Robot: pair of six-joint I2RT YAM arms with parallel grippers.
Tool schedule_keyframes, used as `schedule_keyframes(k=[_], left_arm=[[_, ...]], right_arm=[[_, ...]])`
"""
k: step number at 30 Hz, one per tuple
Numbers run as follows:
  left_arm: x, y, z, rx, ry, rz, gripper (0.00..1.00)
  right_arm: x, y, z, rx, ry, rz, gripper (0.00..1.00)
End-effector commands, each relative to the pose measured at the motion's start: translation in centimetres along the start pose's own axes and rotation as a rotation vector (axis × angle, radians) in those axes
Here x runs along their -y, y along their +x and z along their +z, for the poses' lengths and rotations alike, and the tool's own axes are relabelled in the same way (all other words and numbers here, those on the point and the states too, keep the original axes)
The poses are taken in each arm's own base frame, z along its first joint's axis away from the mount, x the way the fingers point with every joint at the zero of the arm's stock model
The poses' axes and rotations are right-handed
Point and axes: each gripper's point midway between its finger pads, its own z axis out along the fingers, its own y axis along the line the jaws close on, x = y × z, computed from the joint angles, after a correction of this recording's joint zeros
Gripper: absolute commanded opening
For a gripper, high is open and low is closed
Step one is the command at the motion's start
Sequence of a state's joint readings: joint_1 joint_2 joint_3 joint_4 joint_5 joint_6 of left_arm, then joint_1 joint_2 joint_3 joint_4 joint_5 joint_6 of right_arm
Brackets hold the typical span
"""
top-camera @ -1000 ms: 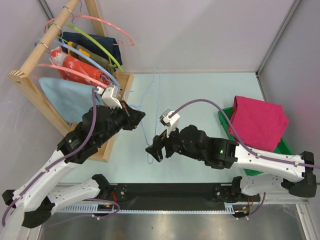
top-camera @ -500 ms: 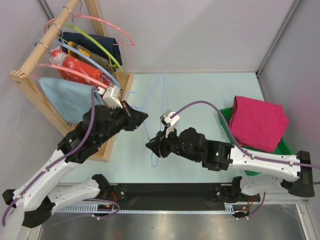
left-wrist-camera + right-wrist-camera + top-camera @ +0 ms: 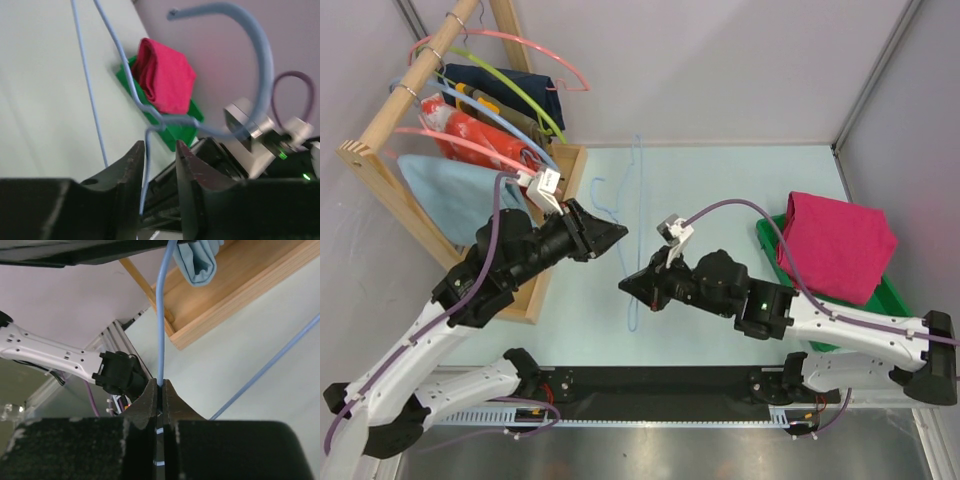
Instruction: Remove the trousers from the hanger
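Observation:
The trousers (image 3: 837,245) lie as a folded magenta bundle on the green tray (image 3: 892,290) at the right, free of the hanger. The hanger (image 3: 639,170), a thin light-blue wire, stands tilted over the table's middle between both arms. My right gripper (image 3: 625,287) is shut on its lower wire; in the right wrist view the wire (image 3: 160,315) rises straight out of the closed gripper (image 3: 160,385). My left gripper (image 3: 620,236) is open a little, and the wire (image 3: 129,75) runs down through the gap of the gripper (image 3: 160,150). Beyond it show the trousers (image 3: 167,80) and tray (image 3: 181,136).
A wooden rack (image 3: 380,150) at the back left carries pink hangers, a lime-green hanger (image 3: 525,95), a pale blue cloth (image 3: 445,195) and a red-orange patterned cloth (image 3: 470,135). Its base (image 3: 240,295) lies to the left of the held wire. Grey walls close the back and right.
My right gripper has shut on the hanger's wire. My left gripper, shut before, has parted its jaws and reached a little to the right. The trousers have not moved.

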State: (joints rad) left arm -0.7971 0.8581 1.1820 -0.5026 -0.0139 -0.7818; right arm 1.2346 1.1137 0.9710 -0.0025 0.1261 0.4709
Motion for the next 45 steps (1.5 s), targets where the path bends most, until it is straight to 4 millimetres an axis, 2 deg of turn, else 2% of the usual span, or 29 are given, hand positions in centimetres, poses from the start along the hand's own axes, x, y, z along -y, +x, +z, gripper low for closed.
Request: schedule_keyframes(k=[1,2,4,5,7,10,11,13,14,16,17,19,20,23,27,32,35,41,45], left_arm=[[4.4,-1.5,-2.0,0.037,0.213,-0.029,0.43],[4.4,-0.9,-2.0,0.015,0.232,-0.029,0.51],[5.1,-0.7,-2.4,0.014,0.279,-0.037,0.57],[5.3,0.0,-2.4,-0.011,0.309,-0.038,0.6],[5.5,0.8,-2.7,-0.038,0.342,-0.058,0.61],[5.8,3.1,-2.8,-0.113,0.432,-0.091,0.61],[6.6,2.8,-3.1,-0.097,0.488,-0.094,0.61],[7.1,4.1,-3.5,-0.142,0.567,-0.14,0.6],[8.4,3.4,-4.2,-0.112,0.652,-0.137,0.61],[9.6,3.5,-4.8,-0.136,0.742,-0.168,0.6],[9.8,3.8,-4.5,-0.157,0.753,-0.176,0.6],[11.3,3.8,-5.1,-0.187,0.813,-0.163,0.6],[11.9,4.4,-4.8,-0.218,0.825,-0.161,0.6],[13.6,4.7,-5.2,-0.228,0.868,-0.123,0.6],[13.6,5.2,-4.2,-0.212,0.802,-0.058,0.58],[12.6,7.2,-3.5,-0.269,0.745,-0.062,0.55],[12.7,8.1,-3.8,-0.3,0.757,-0.074,0.54],[13.3,8.2,-5.0,-0.292,0.784,-0.085,0.58],[13.1,9.0,-5.0,-0.318,0.779,-0.091,0.59]], right_arm=[[-1.5,-3.2,-1.6,0.103,-0.122,0.111,0.0],[-1.6,-2.9,-1.8,0.089,-0.143,0.12,0.0],[-1.5,-3.9,-2.9,0.119,-0.165,0.141,0.0],[-1.7,-4.0,-3.3,0.12,-0.183,0.145,0.0],[-1.9,-4.5,-4.6,0.14,-0.205,0.159,0.0],[-2.0,-5.2,-6.5,0.162,-0.248,0.17,0.0],[-2.4,-5.1,-7.1,0.15,-0.276,0.172,0.0],[-3.1,-5.0,-8.5,0.143,-0.328,0.196,0.0],[-3.2,-5.2,-8.8,0.148,-0.341,0.203,0.0],[-3.8,-5.1,-9.9,0.15,-0.386,0.213,0.0],[-4.2,-5.3,-10.4,0.161,-0.411,0.235,0.0],[-4.4,-5.1,-11.0,0.174,-0.442,0.249,0.0],[-4.7,-5.3,-11.2,0.181,-0.458,0.262,0.0],[-4.8,-5.3,-11.5,0.178,-0.46,0.273,0.0],[-4.2,-6.4,-12.4,0.241,-0.427,0.307,0.0],[-4.0,-7.9,-13.2,0.284,-0.398,0.319,0.0],[-4.0,-8.1,-13.2,0.286,-0.395,0.322,0.0],[-4.0,-8.3,-12.8,0.286,-0.388,0.314,0.0],[-4.1,-8.9,-12.7,0.301,-0.392,0.317,0.0]])
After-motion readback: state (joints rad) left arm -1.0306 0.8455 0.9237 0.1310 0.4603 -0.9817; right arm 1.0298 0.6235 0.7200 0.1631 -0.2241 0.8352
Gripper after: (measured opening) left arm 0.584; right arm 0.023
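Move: Left gripper: the hanger's middle is roughly 3 cm right, level fore-and-aft and about 6 cm below; the closed right gripper is some 10 cm back, 2 cm right and 7 cm below, pinching the hanger's near sloping arm. The pink trousers lie in the green box, about 13 cm ahead, 51 cm right and 30 cm below. From the right gripper, the hanger's middle is about 10 cm ahead, 1 cm right and nearly level. Open the left gripper wider off the hanger's neck and bring it back about 13 cm, right and slightly up, swinging some 40 degrees clockwise until its open fingers face the right gripper's tips. Keep the right gripper shut on the hanger's near arm, carrying it right and up with some back, its fingertips tipping upward. ##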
